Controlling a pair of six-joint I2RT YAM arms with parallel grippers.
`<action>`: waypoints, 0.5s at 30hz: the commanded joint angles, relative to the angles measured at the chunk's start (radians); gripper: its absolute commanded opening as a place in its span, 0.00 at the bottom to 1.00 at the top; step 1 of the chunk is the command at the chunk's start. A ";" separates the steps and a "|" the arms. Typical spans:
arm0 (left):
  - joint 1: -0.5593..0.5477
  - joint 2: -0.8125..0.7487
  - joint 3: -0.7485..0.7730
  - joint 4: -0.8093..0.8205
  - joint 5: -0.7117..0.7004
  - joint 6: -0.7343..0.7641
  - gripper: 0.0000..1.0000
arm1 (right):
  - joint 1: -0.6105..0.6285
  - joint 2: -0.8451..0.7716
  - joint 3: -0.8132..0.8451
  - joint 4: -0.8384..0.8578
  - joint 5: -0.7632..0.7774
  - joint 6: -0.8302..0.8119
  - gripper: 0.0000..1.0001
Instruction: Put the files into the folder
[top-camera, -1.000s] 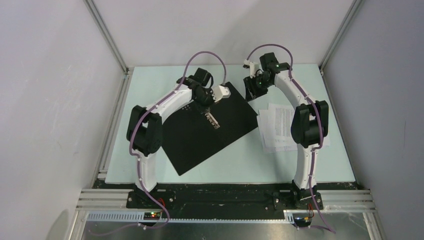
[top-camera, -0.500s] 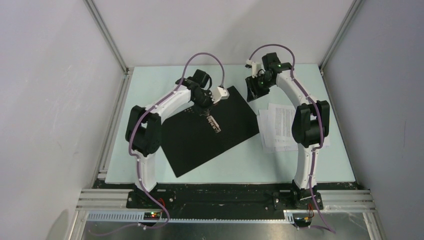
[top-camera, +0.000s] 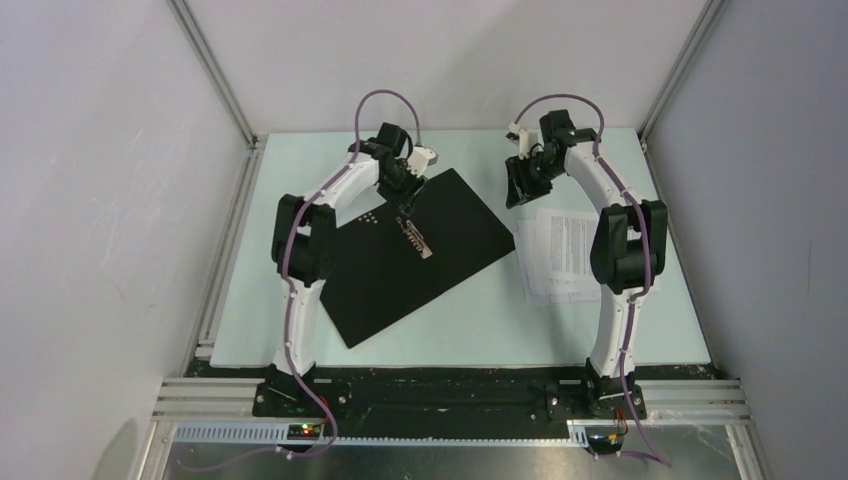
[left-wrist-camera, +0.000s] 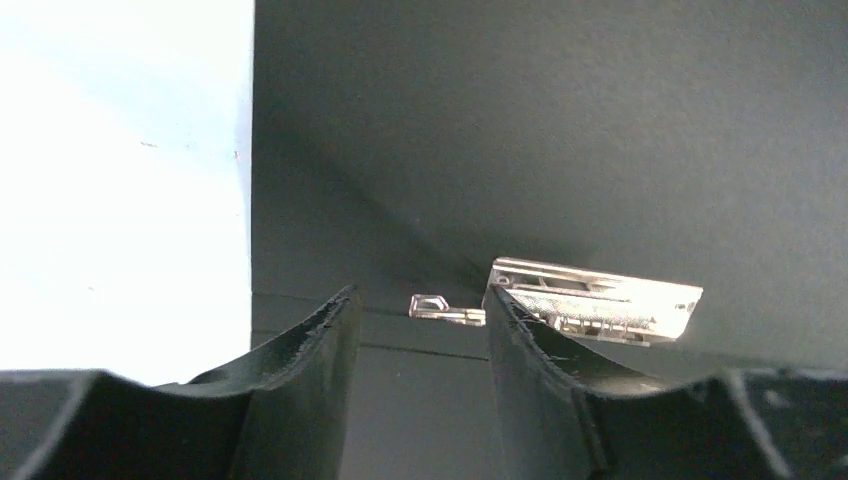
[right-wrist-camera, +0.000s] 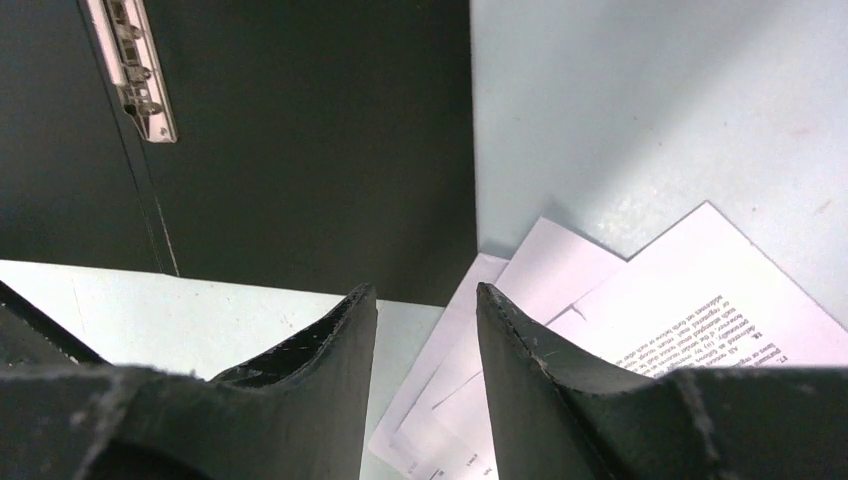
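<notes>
The folder (top-camera: 420, 255) lies open and flat on the table, black inside up, with a metal clip (top-camera: 418, 238) along its spine. My left gripper (top-camera: 404, 195) hovers open over the folder's far part. In the left wrist view the clip (left-wrist-camera: 600, 300) sits just beyond my left gripper (left-wrist-camera: 420, 295), with nothing between the fingers. The files (top-camera: 562, 252), white printed sheets, lie fanned on the table right of the folder. My right gripper (top-camera: 518, 188) hangs open above the gap between the folder's right corner and the files. In the right wrist view the files (right-wrist-camera: 660, 290) lie below the right gripper (right-wrist-camera: 425, 290), beside the folder (right-wrist-camera: 300, 130).
The pale green table (top-camera: 290, 170) is bounded by an aluminium frame (top-camera: 215, 260) and grey walls on the left, back and right. Both arm bases stand at the near edge.
My left gripper has opened and drawn back from the clip toward the far edge. The right gripper has shifted a little to the right. The folder has settled slightly.
</notes>
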 joint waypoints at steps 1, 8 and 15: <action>0.031 0.037 0.069 0.006 -0.015 -0.216 0.56 | -0.014 -0.065 -0.023 -0.015 -0.013 0.012 0.46; 0.113 -0.138 0.063 0.007 0.006 -0.365 0.74 | -0.014 -0.057 -0.004 -0.010 -0.003 0.002 0.48; 0.263 -0.532 -0.419 -0.001 -0.092 -0.629 0.99 | -0.010 0.045 0.160 -0.079 0.005 -0.006 0.51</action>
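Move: The ring clip in the open black folder has its middle about 6 cm back and 2 cm to the right of the left gripper, some 4 cm below it, with its lever end close under the half-open fingers. The white dots lie around 9 cm left and 2 cm back, and the folder's far corner is 11 cm right and 9 cm ahead. From the right gripper the clip is roughly 24 cm left, 7 cm back and 9 cm down. Dip the left gripper about 1 cm beside the clip's lever end, drifting slightly forward. Then lift it away and swing it left, speeding up, to finish about 8 cm left and 6 cm higher than it began. Meanwhile turn the hand some 30 degrees counter-clockwise and spread the half-open fingers almost fully. ##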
